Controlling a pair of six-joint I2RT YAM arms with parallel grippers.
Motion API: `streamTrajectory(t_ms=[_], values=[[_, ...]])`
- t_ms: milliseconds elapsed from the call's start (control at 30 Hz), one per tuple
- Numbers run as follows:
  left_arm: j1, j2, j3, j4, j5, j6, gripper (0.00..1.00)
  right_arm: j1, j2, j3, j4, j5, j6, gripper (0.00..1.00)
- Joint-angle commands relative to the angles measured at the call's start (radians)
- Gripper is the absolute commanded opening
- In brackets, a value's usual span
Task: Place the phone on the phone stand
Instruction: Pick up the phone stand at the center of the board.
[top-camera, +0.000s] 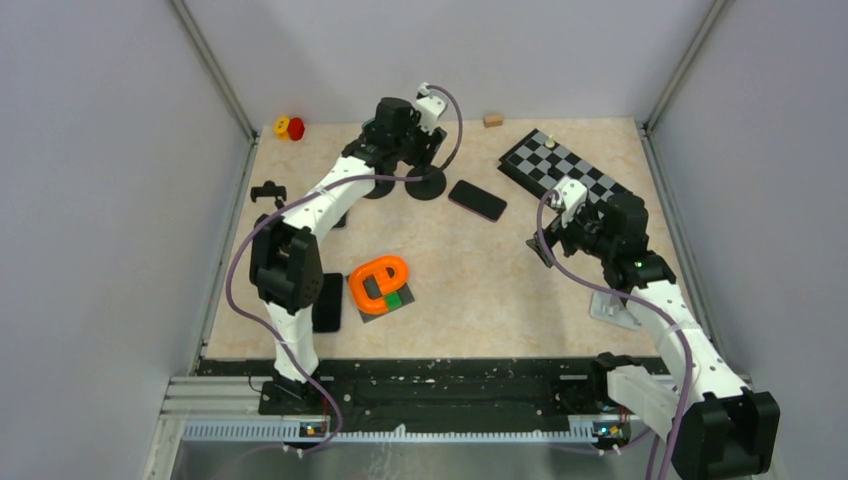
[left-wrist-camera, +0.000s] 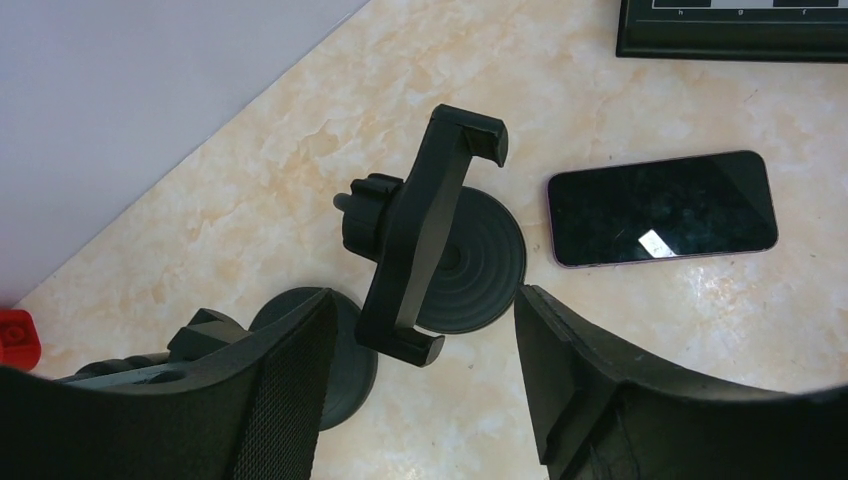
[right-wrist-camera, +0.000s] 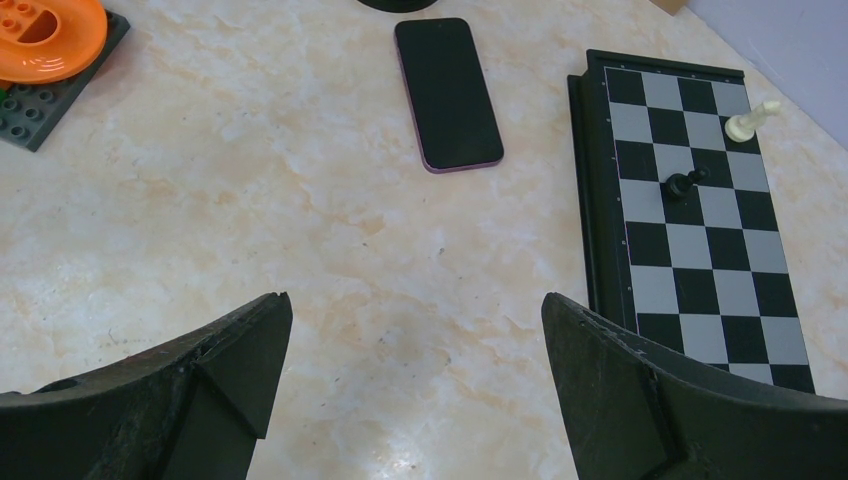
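Observation:
The phone (top-camera: 477, 200) is a dark slab with a purple edge, lying flat, screen up, in the middle back of the table; it shows too as phone (left-wrist-camera: 662, 208) and phone (right-wrist-camera: 448, 92). Just left of it stands the black phone stand (left-wrist-camera: 425, 240), a clamp arm on a round base (left-wrist-camera: 480, 262). My left gripper (left-wrist-camera: 422, 295) hangs over the stand, open, its fingers either side of the clamp's lower end without touching it. My right gripper (right-wrist-camera: 415, 310) is open over bare table, near side of the phone.
A chessboard (top-camera: 565, 175) with two pieces lies back right. A second round black base (left-wrist-camera: 335, 350) sits beside the stand. An orange ring on a brick plate (top-camera: 380, 285), a black slab (top-camera: 327, 300) and a red-and-yellow toy (top-camera: 290, 128) lie to the left.

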Motion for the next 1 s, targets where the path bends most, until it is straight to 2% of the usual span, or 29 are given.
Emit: streamTrajectory(t_ms=[0, 67, 267, 433, 700, 967], values=[[-0.003, 0.001, 0.036, 0.025, -0.009, -0.015, 0.67, -0.005, -0.015, 0.041, 0.01, -0.009, -0.012, 0.98], [-0.003, 0.004, 0.033, 0.03, -0.011, -0.021, 0.64, -0.004, -0.015, 0.042, 0.01, -0.009, -0.012, 0.98], [-0.003, 0.012, 0.034, 0.05, -0.015, -0.019, 0.45, -0.005, -0.015, 0.04, 0.011, -0.01, -0.013, 0.98], [-0.003, 0.011, 0.053, 0.039, -0.005, -0.018, 0.36, -0.005, -0.016, 0.04, 0.011, -0.011, -0.013, 0.98], [-0.003, -0.075, 0.032, -0.001, 0.089, -0.049, 0.02, -0.005, -0.013, 0.04, 0.011, -0.014, -0.011, 0.98], [-0.003, -0.266, -0.141, -0.003, 0.201, -0.087, 0.0, -0.003, -0.013, 0.038, 0.018, -0.011, -0.007, 0.98]])
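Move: The left hand already has the empty phone stand between its open fingers; the stand's middle lies about 1 cm ahead of the hand point, centred sideways and some 5 cm below. The other stand, with a phone on it, is level with it and about 12 cm to the left, while the phone lying flat is around 13 cm to the right, 5 cm back and 12 cm below the hand. From the right hand the empty stand lies about 22 cm ahead and 25 cm to the left, some 3 cm lower. The left hand stays in place around the top of the empty stand while its fingers close from about seven tenths open to a third and pinch the lower part of the cradle, stopping on it. Keeping that grip at nearly the same height, it then draws back some 3.5 cm towards the robot, picking up speed, as the fingers tip down by about 5 degrees. ##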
